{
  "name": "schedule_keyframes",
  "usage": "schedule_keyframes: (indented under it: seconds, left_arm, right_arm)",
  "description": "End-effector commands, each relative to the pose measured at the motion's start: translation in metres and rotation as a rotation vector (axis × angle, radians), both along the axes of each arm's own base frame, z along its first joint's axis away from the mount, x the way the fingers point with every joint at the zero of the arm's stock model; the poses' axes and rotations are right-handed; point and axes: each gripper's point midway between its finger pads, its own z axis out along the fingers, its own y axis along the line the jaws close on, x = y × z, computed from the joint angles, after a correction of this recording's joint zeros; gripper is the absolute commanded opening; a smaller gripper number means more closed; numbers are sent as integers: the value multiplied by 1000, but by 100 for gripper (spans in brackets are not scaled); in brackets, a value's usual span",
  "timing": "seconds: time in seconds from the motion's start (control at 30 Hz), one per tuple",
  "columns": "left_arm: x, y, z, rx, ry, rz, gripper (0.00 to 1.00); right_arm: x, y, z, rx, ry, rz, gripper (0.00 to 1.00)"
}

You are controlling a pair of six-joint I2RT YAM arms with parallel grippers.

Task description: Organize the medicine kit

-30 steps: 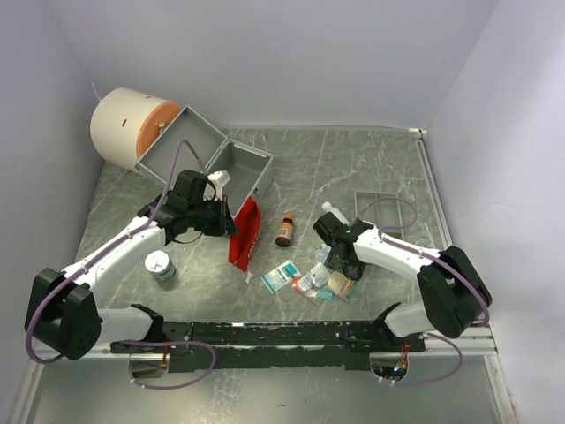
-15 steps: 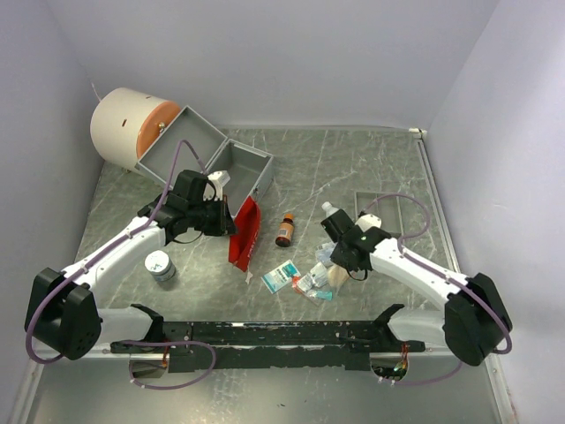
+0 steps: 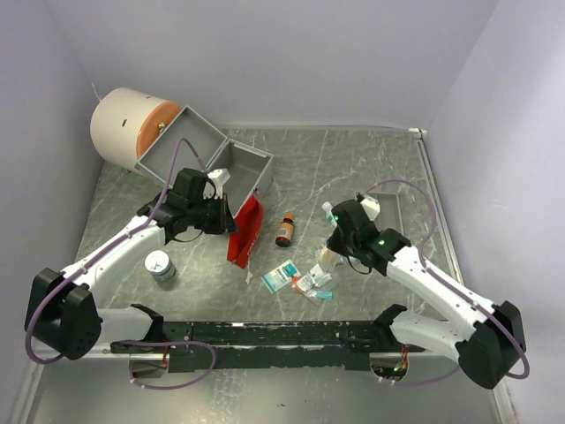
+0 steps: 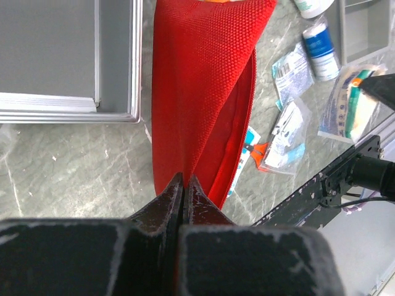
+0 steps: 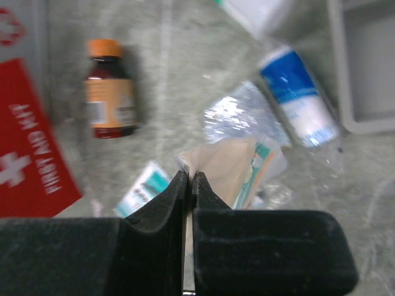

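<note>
The medicine kit's grey metal case [image 3: 205, 155] lies open at the back left. My left gripper [image 3: 228, 215] is shut on the edge of the red FIRST AID pouch [image 3: 246, 232]; in the left wrist view its fingertips [image 4: 185, 180] pinch the pouch's [image 4: 197, 92] rim, mouth gaping. My right gripper [image 3: 332, 248] is shut on a beige sachet in clear wrap [image 3: 326, 261], pinched by its corner [image 5: 237, 165] at the jaws [image 5: 189, 176]. A brown orange-capped bottle [image 3: 284, 230] lies between the arms. More sachets [image 3: 282, 276] lie below.
A big white drum with an orange face [image 3: 132, 127] stands behind the case. A round tin [image 3: 160, 265] sits by the left arm. The shallow divided tray [image 5: 364, 68] lies at the right, a blue-and-white roll [image 5: 299, 98] beside it.
My right gripper has shut on the beige sachet and lifted it off the pile, the elbow swinging outward to the right. The left gripper and pouch have not moved.
</note>
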Motion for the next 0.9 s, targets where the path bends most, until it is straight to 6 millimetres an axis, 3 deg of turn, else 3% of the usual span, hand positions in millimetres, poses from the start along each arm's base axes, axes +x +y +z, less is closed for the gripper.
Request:
schedule_keyframes:
  seconds: [0.0,0.2,0.4,0.63,0.73,0.87]
  left_arm:
    - [9,-14,29,-59,-74,-37,7]
    - [12,-18,32,-59,-74,-48,7]
    - [23,-21,46,-40,-95,-37,7]
    - [28,-19,40,5,-78,-45,7]
    - [27,-21,37,2,-71,-54,7]
    - [29,-24,31,-2,-61,-68,7]
  right_arm:
    - [23,35,64,145,-210,153,0]
    - [30,67,109,280,-348,286,0]
    - [35,113,134,429,-401,448,0]
    - [42,169,167,554,-460,601,0]
    - [41,188,178,599,-495,640,0]
    - [45,197,186,623,-537,642,0]
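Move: Ahead and to the left of the right hand, which already pinches the bandage packet, the red pouch hangs from the left fingers, some 22 cm left, 5 cm ahead and about level. The brown bottle lies roughly 13 cm left, 10 cm ahead and 8 cm below; the blue-white card about 14 cm left, 3 cm back and 10 cm below. From the left hand, the packet is about 26 cm right, 6 cm back and 6 cm below. Rising and then sweeping left, the right hand keeps its pinch on the bandage packet and carries it towards the red pouch, about 18 cm left, 15 cm up and slightly forward; its wrist turns counter-clockwise some 35 degrees, with its left side rising and its fingertips swinging up. The left hand, still gripping the pouch, goes forward and up about 3 cm and a little right, dipping slightly at the end. ##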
